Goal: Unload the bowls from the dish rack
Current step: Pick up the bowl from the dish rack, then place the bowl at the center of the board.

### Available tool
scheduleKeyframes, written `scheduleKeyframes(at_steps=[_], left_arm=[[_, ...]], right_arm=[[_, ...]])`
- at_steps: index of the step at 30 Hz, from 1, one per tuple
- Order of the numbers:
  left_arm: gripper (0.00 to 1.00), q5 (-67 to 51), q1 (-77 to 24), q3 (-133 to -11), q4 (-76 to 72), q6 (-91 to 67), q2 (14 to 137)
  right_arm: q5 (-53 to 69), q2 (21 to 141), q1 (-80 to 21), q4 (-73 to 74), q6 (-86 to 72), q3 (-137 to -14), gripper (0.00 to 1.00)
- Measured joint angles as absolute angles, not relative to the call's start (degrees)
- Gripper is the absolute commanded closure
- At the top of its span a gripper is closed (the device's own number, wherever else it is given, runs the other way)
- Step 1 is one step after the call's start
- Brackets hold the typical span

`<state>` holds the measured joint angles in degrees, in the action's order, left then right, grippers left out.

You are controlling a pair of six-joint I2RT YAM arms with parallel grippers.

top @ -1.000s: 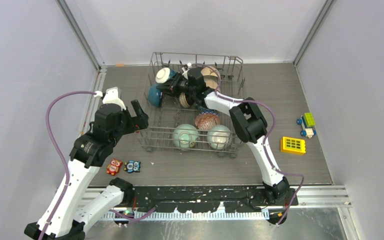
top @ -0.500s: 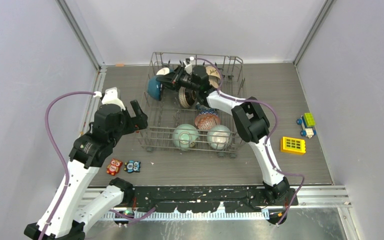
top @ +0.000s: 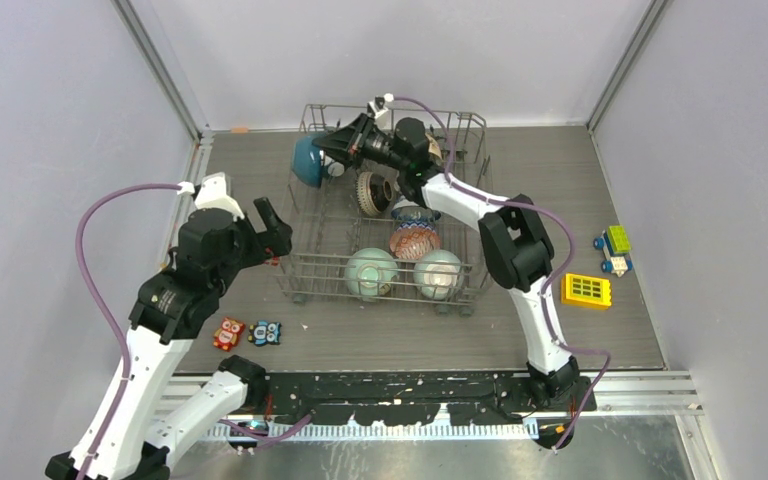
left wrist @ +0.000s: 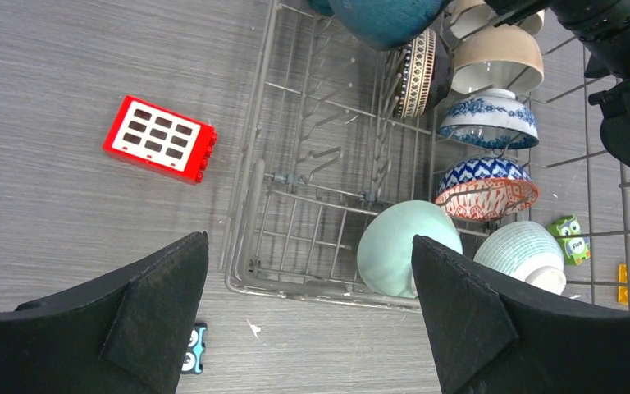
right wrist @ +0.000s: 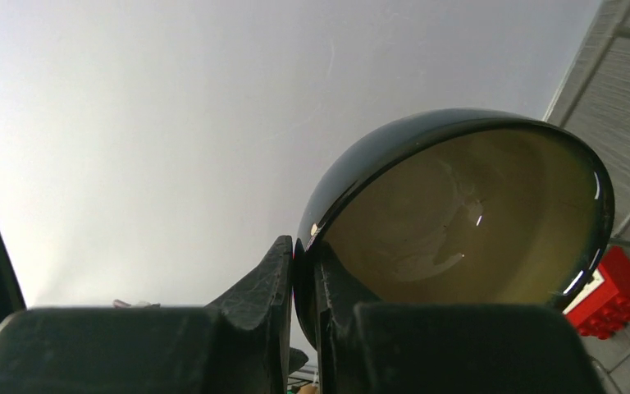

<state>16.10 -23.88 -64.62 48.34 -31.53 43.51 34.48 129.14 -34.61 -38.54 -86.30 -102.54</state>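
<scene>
The grey wire dish rack [top: 392, 109] sits mid-table. My right gripper [top: 334, 149] is shut on the rim of a teal bowl [top: 307, 160], holding it above the rack's far left corner. The right wrist view shows its fingers [right wrist: 275, 275] pinching the dark rim of that bowl [right wrist: 459, 213], which has a cream inside. Several bowls remain in the rack: pale green [top: 371, 272], teal-and-white [top: 438, 273], red patterned [top: 414, 241], blue-and-white [left wrist: 489, 121], cream [left wrist: 496, 61] and dark ribbed [left wrist: 417, 74]. My left gripper [top: 270, 226] hangs open and empty at the rack's [left wrist: 295, 180] near left corner.
A red block [left wrist: 161, 139] lies left of the rack. Two owl figures [top: 228, 332] [top: 266, 332] lie near the left arm. A yellow block [top: 586, 289] and a toy car [top: 614, 248] lie at the right. A green owl [left wrist: 568, 238] sits to the right of the rack. Walls enclose the table.
My right gripper has lifted the teal bowl up and toward the rack's far left corner. The left arm has shifted slightly, still open.
</scene>
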Motion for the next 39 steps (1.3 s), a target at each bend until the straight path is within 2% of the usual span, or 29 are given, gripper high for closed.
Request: scheduleKeyframes(at_steps=[9, 19, 28, 33, 39], left_arm=[[0.05, 16.05, -23.88, -66.87, 48.53, -32.69, 43.31], [0.03, 15.42, -23.88, -69.54, 48.23, -34.57, 43.55], [0.0, 12.62, -23.88, -74.96, 48.07, -36.73, 47.37], [0.0, 7.31, -23.88, -78.56, 48.03, -37.06, 49.82], [0.0, -4.49, -23.88, -82.61, 48.38, -37.06, 53.87]], right_arm=[[36.95, 119.77, -34.26, -33.45, -81.36, -98.1, 0.99], [35.62, 97.67, -34.65, -9.56, -60.18, -92.82, 0.99], [23.57, 78.81, -42.72, 23.42, -32.34, -95.31, 0.99], [13.23, 74.74, -49.87, 40.84, -20.99, -99.92, 0.99], [-6.26, 72.69, -63.99, 54.78, -8.64, -102.76, 0.99]])
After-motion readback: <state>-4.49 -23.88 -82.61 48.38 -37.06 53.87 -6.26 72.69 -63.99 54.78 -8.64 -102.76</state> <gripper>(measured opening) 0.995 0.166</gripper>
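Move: The right hand holds the blue bowl above the rack's far left, with the open left gripper about 21 cm back and 8 cm left of it, nearly level. Some 20 cm below the right hand, the teal cup lies 8 cm ahead, and the patterned black bowl 9 cm right and 1 cm back. The green bowl is 17 cm back, 9 cm right. From the left hand, the blue bowl is 19 cm ahead, 6 cm right. Still pinching the blue bowl, right hand swings 28 cm back, right and up; open left rises 9 cm. ##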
